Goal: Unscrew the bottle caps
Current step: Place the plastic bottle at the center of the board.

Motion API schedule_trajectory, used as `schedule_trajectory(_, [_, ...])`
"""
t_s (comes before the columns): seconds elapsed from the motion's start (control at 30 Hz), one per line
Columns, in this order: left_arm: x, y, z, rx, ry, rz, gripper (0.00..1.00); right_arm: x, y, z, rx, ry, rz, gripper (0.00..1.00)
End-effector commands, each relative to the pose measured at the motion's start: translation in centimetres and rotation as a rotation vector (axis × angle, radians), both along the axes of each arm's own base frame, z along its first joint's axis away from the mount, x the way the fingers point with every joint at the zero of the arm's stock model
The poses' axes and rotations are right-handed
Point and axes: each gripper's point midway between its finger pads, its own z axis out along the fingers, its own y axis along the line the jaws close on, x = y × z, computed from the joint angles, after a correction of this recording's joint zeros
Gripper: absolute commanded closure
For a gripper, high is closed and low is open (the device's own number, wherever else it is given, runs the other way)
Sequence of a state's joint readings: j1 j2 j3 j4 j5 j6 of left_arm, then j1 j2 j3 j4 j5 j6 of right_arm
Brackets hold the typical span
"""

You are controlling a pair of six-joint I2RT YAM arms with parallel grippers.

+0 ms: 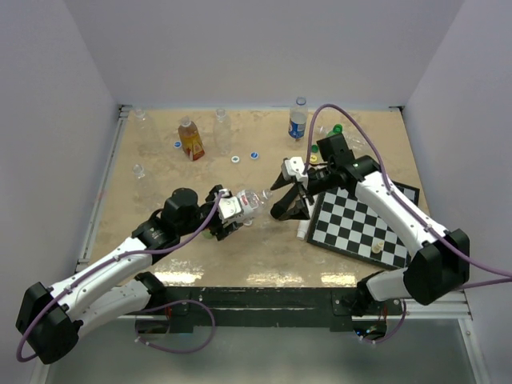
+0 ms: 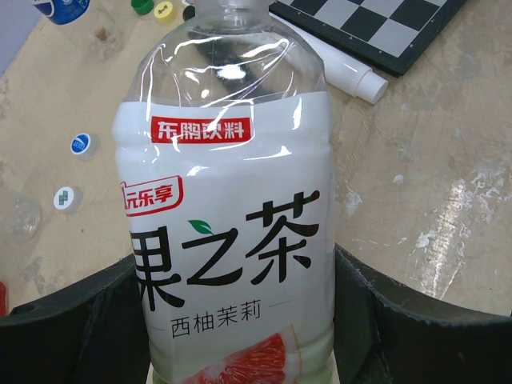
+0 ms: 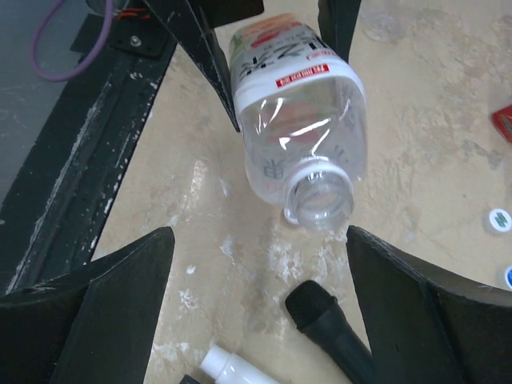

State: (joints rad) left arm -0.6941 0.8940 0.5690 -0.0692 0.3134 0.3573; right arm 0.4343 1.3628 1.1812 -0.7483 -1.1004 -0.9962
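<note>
A clear bottle (image 1: 244,204) with a white label lies tilted over the table, neck toward the right. My left gripper (image 1: 226,214) is shut on its labelled body (image 2: 232,240), one jaw on each side. The bottle's mouth (image 3: 320,196) is bare, with no cap on it. My right gripper (image 3: 258,234) stands open just in front of that mouth with nothing between its fingers (image 3: 112,304). Loose bottle caps, blue and white (image 1: 236,159) (image 1: 254,154) (image 1: 177,145), lie on the table behind. An amber bottle (image 1: 190,138) and a blue-labelled bottle (image 1: 298,120) stand at the back.
A chessboard (image 1: 364,220) lies at the right under my right arm, with a small piece (image 1: 376,248) on it. A black microphone (image 3: 336,328) and a white tube (image 3: 228,368) lie below the right gripper. Green and yellow caps (image 2: 164,10) and more clear bottles (image 1: 222,120) sit at the back.
</note>
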Motion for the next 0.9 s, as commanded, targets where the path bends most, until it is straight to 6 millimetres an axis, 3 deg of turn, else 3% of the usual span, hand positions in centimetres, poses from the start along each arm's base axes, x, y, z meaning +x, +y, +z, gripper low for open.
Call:
schedule_trajectory(0.0, [0.0,-0.8,1.3,-0.059,-0.015,-0.025,1.00,-0.5,1.6,2.9,0.079,0.019,0.075,0.11])
schedule_trajectory(0.1, [0.1,-1.2,2.2,-0.085,-0.040,-0.035,1.00,-0.5,2.3,3.3,0.091,0.042,0.093,0.15])
schedule_trajectory(0.47, [0.1,-1.3,2.3,-0.093,-0.035,-0.040,1.00,-0.4,3.1,2.6,0.064,0.071,0.086,0.47])
schedule_trajectory(0.63, [0.1,-1.3,2.5,-0.098,-0.040,-0.040,1.00,-0.1,3.3,2.5,0.054,0.069,0.078,0.71])
schedule_trajectory(0.77, [0.2,-1.2,2.7,-0.102,-0.045,-0.027,1.00,0.3,3.3,2.7,0.041,0.056,0.058,1.00])
schedule_trajectory(0.87, [0.9,-0.7,3.4,-0.116,-0.047,0.029,0.63,1.3,3.2,3.4,0.010,0.034,0.020,1.00])
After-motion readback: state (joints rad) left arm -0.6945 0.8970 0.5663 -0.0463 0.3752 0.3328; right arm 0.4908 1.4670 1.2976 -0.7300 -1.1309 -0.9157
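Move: Just ahead of the right fingers, the open neck of the plastic bottle lies roughly 4 cm to the left and 2 cm farther forward, about level with them. Some 17 cm below that hand, the microphone's head is almost straight under it, the white tube's near end 7 cm back and 9 cm right, and a loose cap 4 cm back and 9 cm left. From the left hand, which grips the bottle, the neck is about 9 cm right, 4 cm forward and 4 cm higher. Sliding left about 3 cm and rising a little over 1 cm, the right hand brings its wide-open fingers around the bottle's bare neck, slows, then shuts them until they pinch it from both sides. The left hand keeps its grip on the body and eases about 1 cm to the right and back, bringing the neck towards the right fingers. ##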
